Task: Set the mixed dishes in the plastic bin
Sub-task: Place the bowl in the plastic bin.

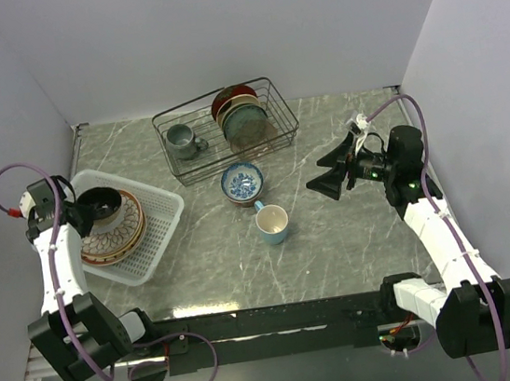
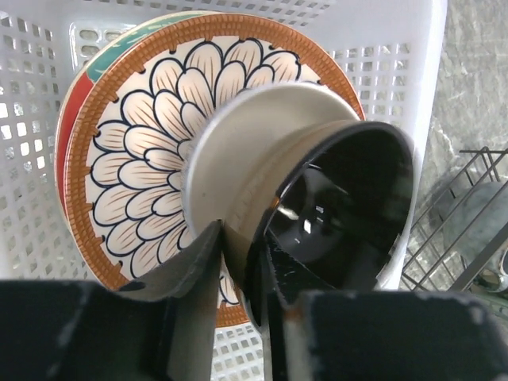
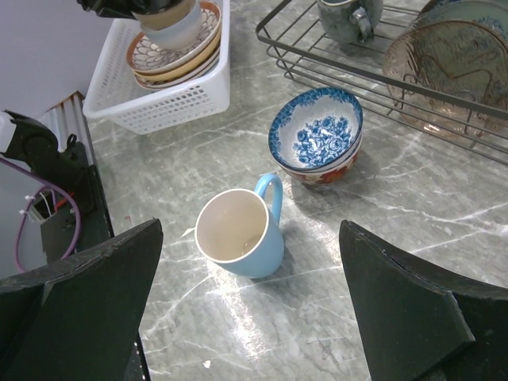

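A cream bowl (image 2: 270, 143) with a dark glossy inside is held tilted over a white bowl on the stack of plates (image 2: 143, 143) in the white plastic bin (image 2: 397, 48). My left gripper (image 2: 234, 234) is shut on its rim, one finger outside the wall and one inside. From above, the left gripper (image 1: 88, 210) and the bowl (image 1: 108, 206) are over the bin (image 1: 170, 222) at the left. The light blue mug (image 3: 242, 234) stands on the table, with a blue-patterned bowl (image 3: 316, 136) behind it. My right gripper (image 3: 251, 230) hangs wide open to the right of the mug (image 1: 273, 224), holding nothing.
A black wire rack (image 1: 281, 102) at the back holds a grey mug (image 1: 181, 142) and upright plates (image 1: 243, 115). The blue-patterned bowl (image 1: 243, 183) lies just in front of the rack. White walls close in the table on three sides.
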You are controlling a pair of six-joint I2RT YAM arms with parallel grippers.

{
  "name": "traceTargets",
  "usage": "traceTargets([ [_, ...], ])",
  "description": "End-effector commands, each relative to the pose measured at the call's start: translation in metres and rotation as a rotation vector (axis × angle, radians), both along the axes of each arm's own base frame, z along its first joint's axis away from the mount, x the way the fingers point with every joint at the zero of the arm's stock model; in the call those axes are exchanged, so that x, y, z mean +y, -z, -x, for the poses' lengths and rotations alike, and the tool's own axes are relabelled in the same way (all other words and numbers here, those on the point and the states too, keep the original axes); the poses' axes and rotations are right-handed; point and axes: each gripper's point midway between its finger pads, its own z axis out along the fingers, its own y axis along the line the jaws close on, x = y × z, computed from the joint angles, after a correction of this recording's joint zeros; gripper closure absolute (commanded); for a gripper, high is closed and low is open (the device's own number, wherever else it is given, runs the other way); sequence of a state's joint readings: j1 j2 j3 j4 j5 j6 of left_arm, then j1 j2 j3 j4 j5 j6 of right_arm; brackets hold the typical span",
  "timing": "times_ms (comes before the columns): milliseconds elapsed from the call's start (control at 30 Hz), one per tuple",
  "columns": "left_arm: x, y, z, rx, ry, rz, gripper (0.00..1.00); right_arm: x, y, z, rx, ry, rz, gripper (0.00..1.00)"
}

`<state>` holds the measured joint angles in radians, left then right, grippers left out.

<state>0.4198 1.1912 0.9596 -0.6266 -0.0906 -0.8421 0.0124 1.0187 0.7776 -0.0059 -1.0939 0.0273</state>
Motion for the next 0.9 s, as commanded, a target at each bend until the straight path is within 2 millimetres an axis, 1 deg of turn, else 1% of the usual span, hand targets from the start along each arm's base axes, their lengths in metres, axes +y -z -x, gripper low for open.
traceTargets([
  [0,0.005,-0.02,-0.014,-0.099,0.006,-0.022,0.71,-0.001,-0.015,0.001,-0.078,-0.004,0.005,0.0],
  [33,0.005,-0.02,-0.014,-0.099,0.004,-0.021,0.67,-0.002,-0.015,0.0,-0.077,-0.003,0.005,0.0],
  [67,0.005,-0.021,-0.014,-0.1,0.005,-0.022,0.65,-0.002,-0.016,0.001,-0.079,-0.003,0.005,0.0],
  [133,0.005,-0.024,-0.013,-0.105,0.004,-0.022,0.55,-0.002,-0.015,0.001,-0.078,-0.004,0.005,0.0],
  [167,0.005,-0.026,-0.013,-0.109,0.003,-0.023,0.49,-0.002,-0.016,0.001,-0.079,-0.004,0.005,0.0],
  [200,0.005,-0.032,-0.013,-0.121,0.003,-0.029,0.34,-0.002,-0.017,0.001,-0.083,-0.005,0.005,0.0],
  [267,0.004,-0.037,-0.01,-0.127,0.007,-0.03,0.2,-0.002,-0.017,0.001,-0.082,-0.002,0.006,0.0],
  [300,0.003,-0.045,-0.01,-0.146,0.011,-0.039,0.1,-0.002,-0.017,0.001,-0.082,-0.002,0.007,0.0],
  [367,0.0,-0.053,-0.008,-0.162,0.022,-0.037,0.01,-0.003,-0.016,0.001,-0.1,-0.002,0.019,0.0],
  [400,-0.002,-0.064,-0.008,-0.189,0.028,-0.047,0.01,-0.003,-0.017,0.0,-0.107,-0.001,0.021,0.0],
  [467,-0.007,-0.072,-0.006,-0.21,0.052,-0.042,0.01,-0.004,-0.016,0.0,-0.117,0.002,0.031,0.0],
  [500,-0.01,-0.08,-0.005,-0.234,0.063,-0.048,0.01,-0.004,-0.015,0.0,-0.109,0.002,0.033,0.0],
  [633,-0.03,-0.091,-0.001,-0.299,0.162,-0.031,0.01,-0.006,-0.011,-0.003,-0.112,0.014,0.054,0.0],
  [667,-0.043,-0.094,-0.002,-0.327,0.22,-0.003,0.01,-0.006,-0.01,-0.003,-0.116,0.016,0.059,0.0],
  [733,-0.058,-0.096,-0.001,-0.381,0.306,0.007,0.01,-0.007,-0.007,-0.004,-0.107,0.014,0.063,0.0],
  [767,-0.074,-0.1,-0.002,-0.423,0.39,0.041,0.01,-0.007,-0.004,-0.007,-0.099,0.016,0.066,0.0],
  [867,-0.102,-0.102,0.0,-0.512,0.559,0.067,0.01,-0.007,0.005,-0.012,-0.056,0.01,0.066,0.0],
])
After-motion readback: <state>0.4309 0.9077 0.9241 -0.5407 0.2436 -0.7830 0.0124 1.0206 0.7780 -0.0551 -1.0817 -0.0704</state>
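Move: The left hand's fingers are still around the near rim of the black-lined bowl, whose middle is about 4 cm ahead, 3 cm to the right and 2 cm lower. The white bowl it is set into lies some 2 cm ahead, 5 cm right and 4 cm down, and the plate stack 1 cm back, 5 cm right and 6 cm below the hand. From the right hand the white bowl is about 46 cm left, level fore-and-aft, 15 cm lower. Staying nearly in place at first, the left hand opens its fingers from around the black-lined bowl's rim to full width, then lifts straight up and comes free of the bowl. About 9 cm up in all, it also swings some 6 cm right towards the open table, the fingertips tilting up about 20 degrees and the hand turning clockwise. ##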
